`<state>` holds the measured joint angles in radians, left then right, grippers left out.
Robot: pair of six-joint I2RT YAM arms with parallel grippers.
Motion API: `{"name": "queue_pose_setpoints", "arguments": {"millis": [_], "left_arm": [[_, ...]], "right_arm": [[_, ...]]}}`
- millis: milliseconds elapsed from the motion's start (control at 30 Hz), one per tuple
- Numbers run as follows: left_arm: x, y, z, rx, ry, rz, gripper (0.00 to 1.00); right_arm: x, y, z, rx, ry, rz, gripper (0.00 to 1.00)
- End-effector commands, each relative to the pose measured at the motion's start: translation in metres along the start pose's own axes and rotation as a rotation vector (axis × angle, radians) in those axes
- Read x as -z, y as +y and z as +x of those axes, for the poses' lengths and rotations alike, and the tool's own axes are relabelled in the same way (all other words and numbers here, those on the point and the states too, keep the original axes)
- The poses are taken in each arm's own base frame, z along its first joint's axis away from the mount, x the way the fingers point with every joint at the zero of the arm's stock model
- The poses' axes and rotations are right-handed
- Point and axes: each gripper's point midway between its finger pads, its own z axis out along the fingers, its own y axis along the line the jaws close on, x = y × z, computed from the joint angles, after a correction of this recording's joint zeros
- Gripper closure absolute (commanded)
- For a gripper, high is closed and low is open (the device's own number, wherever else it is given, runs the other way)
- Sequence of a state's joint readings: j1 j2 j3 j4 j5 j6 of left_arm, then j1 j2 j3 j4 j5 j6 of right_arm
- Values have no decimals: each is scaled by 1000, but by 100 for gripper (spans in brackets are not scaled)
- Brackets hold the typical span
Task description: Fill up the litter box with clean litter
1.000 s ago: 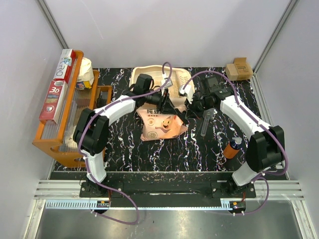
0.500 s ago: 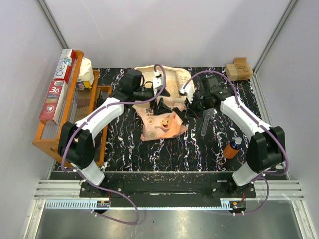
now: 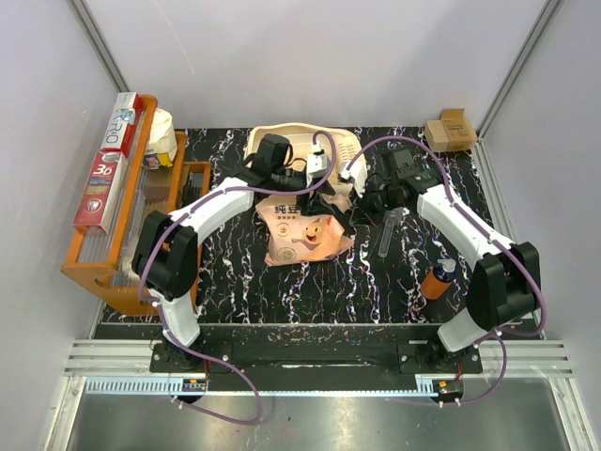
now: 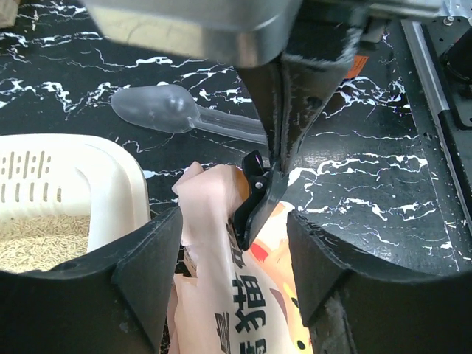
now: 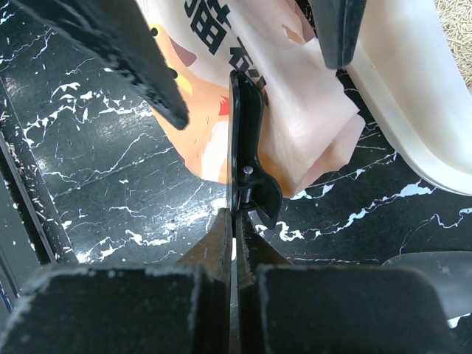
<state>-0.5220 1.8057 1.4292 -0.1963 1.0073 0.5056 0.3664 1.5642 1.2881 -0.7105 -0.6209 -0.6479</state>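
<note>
The cream litter box (image 3: 282,141) stands at the back centre, with clean litter (image 4: 37,240) lying in it. The pink-and-white bag (image 3: 305,233) lies in front of it, its crumpled top (image 4: 210,214) raised. My left gripper (image 4: 232,243) is open and straddles that bag top, with a gap on the right side. My right gripper (image 5: 237,221) is shut on the handle of a black clip (image 5: 247,147) that pinches the bag's edge. The top view shows the left gripper (image 3: 315,195) and the right gripper (image 3: 355,202) close together over the bag's top.
A clear plastic scoop (image 3: 390,230) lies right of the bag. An orange bottle (image 3: 438,278) stands at the right and a cardboard box (image 3: 449,130) at the back right corner. An orange wooden tray (image 3: 122,254) with foil boxes (image 3: 108,174) fills the left side.
The left arm swung out to the left with its jaws spread wide, then came back over the bag's top with them narrower. The right arm kept still on the clip.
</note>
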Motion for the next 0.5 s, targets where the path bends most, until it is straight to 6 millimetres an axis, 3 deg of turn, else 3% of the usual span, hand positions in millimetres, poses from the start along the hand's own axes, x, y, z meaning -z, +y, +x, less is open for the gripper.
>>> {"name": "queue_pose_setpoints", "arguments": {"millis": [0,467], "left_arm": [[-7,3,-17,-2,-54,45,39],[-19,-15,0,138,-47,148,66]], "right_arm": [[9,1,-17,31,-51,29,100],[6,-3,-19,6,-55,35,100]]}}
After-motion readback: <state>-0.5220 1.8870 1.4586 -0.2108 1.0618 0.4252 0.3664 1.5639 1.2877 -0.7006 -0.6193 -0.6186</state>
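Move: The bag's gathered top is just under my left fingers, about 3 cm below and 1 cm to the right. The clip, still held by my right hand across that fold, sits some 2 cm back, 3 cm right and 3 cm below. The litter box's middle is roughly 11 cm ahead, 5 cm left and 12 cm down. The scoop lies 7 cm back, 17 cm right and low. From my right hand, the bag's top is about 4 cm ahead, 4 cm left and level. I lower my left hand a little over 2 cm onto the bag's gathered top beside the clip, rolling it some 10 degrees so its forward side dips. Meanwhile I draw its fingers in from both sides to about a third open, bringing the forward finger against the plastic. My right hand stays in place, shut on the clip. ##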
